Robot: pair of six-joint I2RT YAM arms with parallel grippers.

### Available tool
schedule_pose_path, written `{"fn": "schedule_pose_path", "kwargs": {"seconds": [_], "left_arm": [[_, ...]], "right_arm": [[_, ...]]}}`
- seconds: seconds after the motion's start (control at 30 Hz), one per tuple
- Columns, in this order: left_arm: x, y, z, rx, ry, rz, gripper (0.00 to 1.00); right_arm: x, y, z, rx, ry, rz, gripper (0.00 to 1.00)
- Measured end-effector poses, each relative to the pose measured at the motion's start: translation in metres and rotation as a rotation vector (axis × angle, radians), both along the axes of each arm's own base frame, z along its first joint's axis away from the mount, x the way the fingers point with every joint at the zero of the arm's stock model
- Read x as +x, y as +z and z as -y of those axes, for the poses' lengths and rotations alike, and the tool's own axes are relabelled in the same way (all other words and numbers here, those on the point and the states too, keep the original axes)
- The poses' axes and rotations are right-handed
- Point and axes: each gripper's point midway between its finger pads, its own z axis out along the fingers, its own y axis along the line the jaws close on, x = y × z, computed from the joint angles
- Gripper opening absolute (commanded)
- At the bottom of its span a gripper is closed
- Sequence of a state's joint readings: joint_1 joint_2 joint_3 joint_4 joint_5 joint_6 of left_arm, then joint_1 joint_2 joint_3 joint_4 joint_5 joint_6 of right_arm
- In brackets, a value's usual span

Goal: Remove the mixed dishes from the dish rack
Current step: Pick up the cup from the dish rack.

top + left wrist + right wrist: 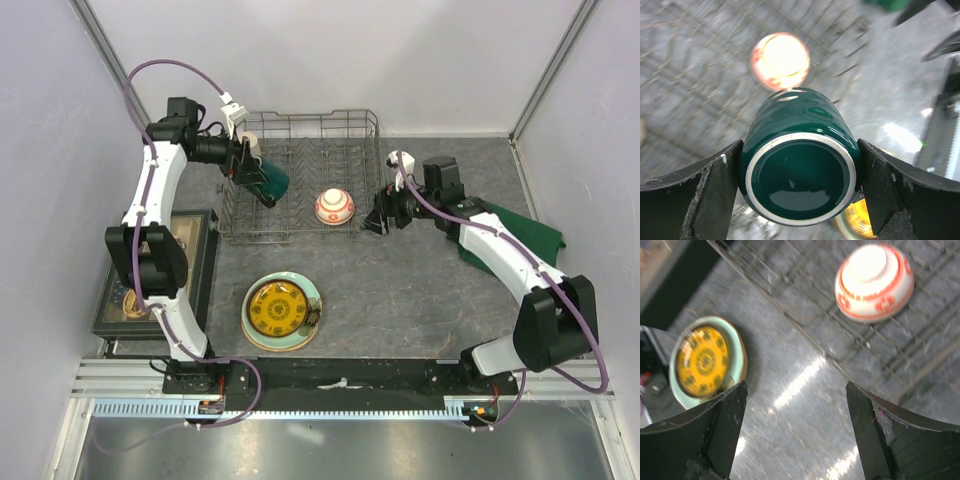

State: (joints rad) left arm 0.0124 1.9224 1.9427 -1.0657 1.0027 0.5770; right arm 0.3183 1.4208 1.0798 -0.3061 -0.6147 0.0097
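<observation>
My left gripper (pixel 256 178) is shut on the dark green mug (pixel 273 181), which hangs tilted over the left end of the grey wire dish rack (pixel 312 121). In the left wrist view the mug (pixel 800 150) shows its base, with a finger against each side. A red-and-white bowl (pixel 335 207) lies upside down in the rack's front right part. A beige cup (pixel 249 143) stands in the rack's back left corner, partly hidden by the arm. My right gripper (pixel 381 215) is open and empty just right of the rack, over bare table (pixel 796 390), with the bowl (pixel 874 282) ahead of it.
A small yellow patterned plate (pixel 279 308) lies on a pale-green plate (pixel 312 296) on the table in front of the rack. A flat dark-framed tray (pixel 200 262) sits at the left edge. A dark green cloth (pixel 523 236) lies under the right arm.
</observation>
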Motion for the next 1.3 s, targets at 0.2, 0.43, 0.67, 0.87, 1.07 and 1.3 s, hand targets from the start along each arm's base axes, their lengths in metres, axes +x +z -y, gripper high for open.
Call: {"fn": "schedule_pose_path", "kwargs": {"seconds": [0.2, 0.43, 0.67, 0.87, 1.07, 1.3], "left_arm": [[-0.025, 0.016, 0.012, -0.185, -0.036, -0.063, 0.02], [-0.039, 0.037, 0.025, -0.347, -0.09, -0.106, 0.02], [-0.038, 0.056, 0.028, -0.393, -0.111, -0.07, 0.02], [-0.035, 0.068, 0.029, -0.41, -0.122, -0.041, 0.02], [-0.033, 0.08, 0.031, -0.424, -0.125, -0.022, 0.02], [-0.031, 0.098, 0.035, -0.455, -0.138, 0.004, 0.02]], "right_arm": [[0.026, 0.042, -0.026, 0.155, 0.022, 0.03, 0.84], [0.058, 0.073, -0.054, 0.31, 0.038, 0.056, 0.81], [0.059, 0.069, -0.091, 0.366, 0.089, 0.035, 0.76], [0.058, 0.076, -0.128, 0.382, 0.155, 0.068, 0.72], [0.075, 0.088, -0.154, 0.405, 0.175, 0.125, 0.68], [0.096, 0.072, -0.173, 0.406, 0.166, 0.116, 0.63]]}}
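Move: The left hand already holds the green cup clear of the rack; the right gripper it is being brought to lies about 27 cm to its right, 9 cm back and some 5 cm lower. The white-and-red bowl in the rack is roughly 17 cm to its right, 3 cm back and 17 cm below. The beige cup stands about 7 cm ahead, 3 cm left and 14 cm below. From the right hand, the green cup is some 24 cm left, 8 cm ahead and 4 cm higher. Keeping the green cup pinched, the left hand draws back a few cm, then rises to about 10 cm up, tipping its right-pointing fingers up towards level. The empty right hand comes to meet it, some 17 cm left, 10 cm forward and 7 cm up past the bowl, its fingers also levelling and narrowing partway; contact with the cup can't be seen. ##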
